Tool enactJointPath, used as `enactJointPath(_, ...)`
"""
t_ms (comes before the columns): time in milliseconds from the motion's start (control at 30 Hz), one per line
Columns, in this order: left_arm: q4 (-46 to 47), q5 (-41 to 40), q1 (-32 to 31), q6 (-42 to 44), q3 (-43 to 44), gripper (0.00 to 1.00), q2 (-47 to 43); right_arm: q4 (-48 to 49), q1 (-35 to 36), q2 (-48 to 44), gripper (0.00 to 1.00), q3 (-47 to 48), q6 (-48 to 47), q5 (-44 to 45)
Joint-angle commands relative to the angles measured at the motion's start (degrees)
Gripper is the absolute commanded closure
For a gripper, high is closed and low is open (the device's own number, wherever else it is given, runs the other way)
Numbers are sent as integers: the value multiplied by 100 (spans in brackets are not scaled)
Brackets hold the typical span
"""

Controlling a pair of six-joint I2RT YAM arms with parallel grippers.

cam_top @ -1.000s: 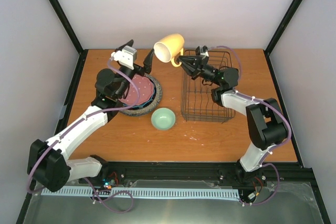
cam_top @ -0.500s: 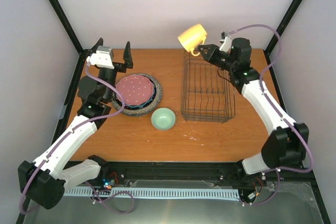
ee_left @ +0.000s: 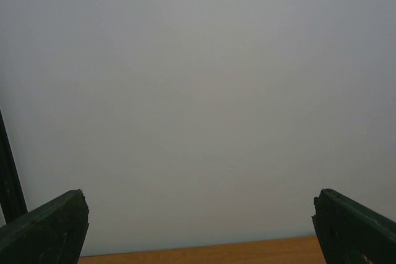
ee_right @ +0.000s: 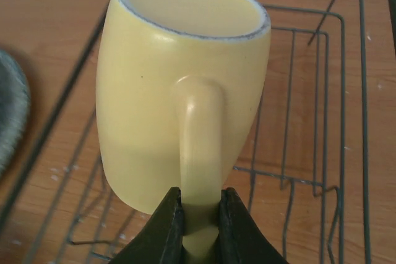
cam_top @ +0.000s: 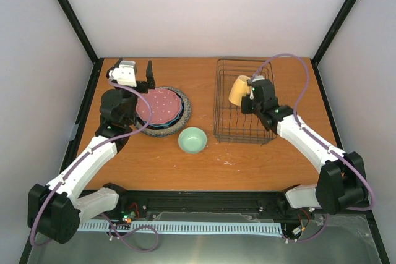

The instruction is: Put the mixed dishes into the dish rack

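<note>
The yellow mug (cam_top: 237, 89) (ee_right: 179, 78) hangs tilted above the dish rack (cam_top: 218, 110) (ee_right: 326, 94), its mouth facing down. My right gripper (cam_top: 249, 95) (ee_right: 199, 214) is shut on the mug's handle. A pink dotted plate (cam_top: 159, 104) tops a stack, with a teal rim (cam_top: 180, 114) and a grey speckled rim (cam_top: 183, 121) (ee_right: 9, 115) showing under it. The mint-green bowl (cam_top: 192, 140) stands upright in front of the stack. My left gripper (cam_top: 133, 67) (ee_left: 199, 230) is open and holds nothing, raised behind the stack's left side and facing the back wall.
The wooden table (cam_top: 247, 165) is walled by pale panels with black corner posts (cam_top: 68, 17). The rack's thin upright dividers (cam_top: 238, 122) fill its near half. My right arm's purple cable (cam_top: 291, 60) loops over the rack's back right corner.
My right arm has brought the mug to a spot above the rack, not yet down into it. My left gripper has opened slightly wider and drawn away to the left, behind the plates.
</note>
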Motion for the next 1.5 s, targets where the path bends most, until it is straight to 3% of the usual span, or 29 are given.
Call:
enactJointPath(0,60,-20,58,-161,46,0,151,1373,158,-410,97,-326,-645,1067)
enactJointPath(200,66,6,75,-475,-104,0,208,2385,398,-79,97,-558,-1579,1592)
enactJointPath(667,30,-145,104,-324,-151,0,323,3331,399,1106,97,-304,-1958,1241)
enactJointPath(1467,117,-281,256,-152,-194,0,504,3547,347,2757,97,830,-2222,720)
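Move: The right hand already grips the yellow mug by its handle, mouth down, above the dish rack. The far left part of the rack, where the mug is being taken, lies about 17 cm ahead, 9 cm left and 13 cm below. The green bowl is some 20 cm left and 5 cm back, the plate stack about 33 cm left and 10 cm ahead, both roughly 18 cm down. From the open left hand, that rack spot is about 18 cm ahead, 32 cm right and 32 cm below. Forward, with some downward and leftward travel, the right hand carries the mug about 10 cm towards the rack's far left corner. It dips briefly, lifts back up as it starts forward, then sinks to some 7 cm lower, rolling its left side down about 20 degrees and raising its fingertips slightly, while the fingers keep the handle pinched. The left hand, empty and open, sinks about 5 cm. ##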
